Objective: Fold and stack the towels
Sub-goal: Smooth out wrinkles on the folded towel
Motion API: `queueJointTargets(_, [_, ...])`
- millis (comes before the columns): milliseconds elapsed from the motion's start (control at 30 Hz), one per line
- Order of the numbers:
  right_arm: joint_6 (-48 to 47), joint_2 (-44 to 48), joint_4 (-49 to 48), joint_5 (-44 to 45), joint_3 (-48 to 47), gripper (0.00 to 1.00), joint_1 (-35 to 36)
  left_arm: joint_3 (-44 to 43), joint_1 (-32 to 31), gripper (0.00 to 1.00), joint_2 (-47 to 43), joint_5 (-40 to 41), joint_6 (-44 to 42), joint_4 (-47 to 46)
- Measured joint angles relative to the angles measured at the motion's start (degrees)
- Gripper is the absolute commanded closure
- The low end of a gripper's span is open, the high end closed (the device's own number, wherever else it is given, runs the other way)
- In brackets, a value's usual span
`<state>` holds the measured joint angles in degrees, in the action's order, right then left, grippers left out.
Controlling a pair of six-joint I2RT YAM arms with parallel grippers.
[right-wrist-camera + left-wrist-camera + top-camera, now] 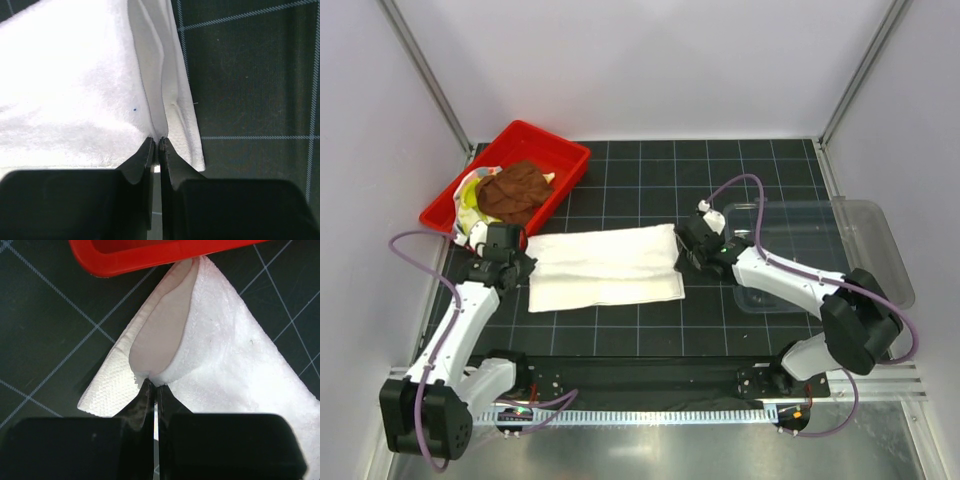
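A large white towel (605, 265) lies folded lengthwise on the black grid mat in the middle. My left gripper (524, 262) is shut on its left edge; in the left wrist view the cloth (225, 355) bunches up between the closed fingertips (154, 385). My right gripper (680, 250) is shut on the towel's right edge, where the pinched layers (90, 85) rise from the jaws (158, 141). A brown towel (515, 190) sits crumpled in the red tray (565, 155), on top of a yellow-green cloth (470, 195).
The red tray stands at the back left, its rim (150, 257) just beyond the towel's corner in the left wrist view. A clear plastic bin (830, 245) sits at the right, behind my right arm. White walls enclose the mat.
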<state>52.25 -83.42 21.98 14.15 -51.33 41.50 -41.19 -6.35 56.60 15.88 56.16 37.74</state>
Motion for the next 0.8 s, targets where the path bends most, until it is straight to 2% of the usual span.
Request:
queueJointTargets(267, [-1.5, 4.5, 4.9, -1.6, -2.6, 0.99, 0.0, -0.5, 0.0, 1.0, -5.9, -0.7, 0.8, 6.6])
queueJointTargets(400, [-0.6, 9.4, 2.4, -3.5, 3.8, 0.99, 1.0, 4.9, 0.0, 1.0, -11.9, -1.4, 2.6, 7.3])
queueJointTargets(500, [0.3, 9.5, -0.4, -5.1, 9.8, 0.99, 1.9, 10.1, -0.9, 1.0, -14.3, -2.1, 4.8, 8.4])
queueJointTargets(633, [1.7, 6.7, -4.5, -7.1, 16.7, 0.99, 2.3, 11.9, -3.2, 1.0, -13.4, -2.5, 6.7, 9.6])
queueJointTargets(800, [2.6, 6.7, -5.7, -6.3, 17.0, 0.99, 2.3, 12.1, -4.9, 1.0, -9.7, -1.3, 8.0, 9.1])
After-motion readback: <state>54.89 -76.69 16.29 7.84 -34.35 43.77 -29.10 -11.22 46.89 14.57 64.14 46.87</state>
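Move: Both hands already pinch the upper layers of the towel at its near edge, raised. The towel's near left corner lies on the table about 8 cm back from the left hand, 1 cm to its left and 6 below. The red bin's middle is some 15 cm ahead and 5 left of that hand. From the right hand, the towel's near right corner is about 7 cm back, 1 cm right, 6 below; the clear box is level, some 23 cm right. Still pinching the towel's raised near edge, both hands rise slightly, then swing about 7 cm back and down. ##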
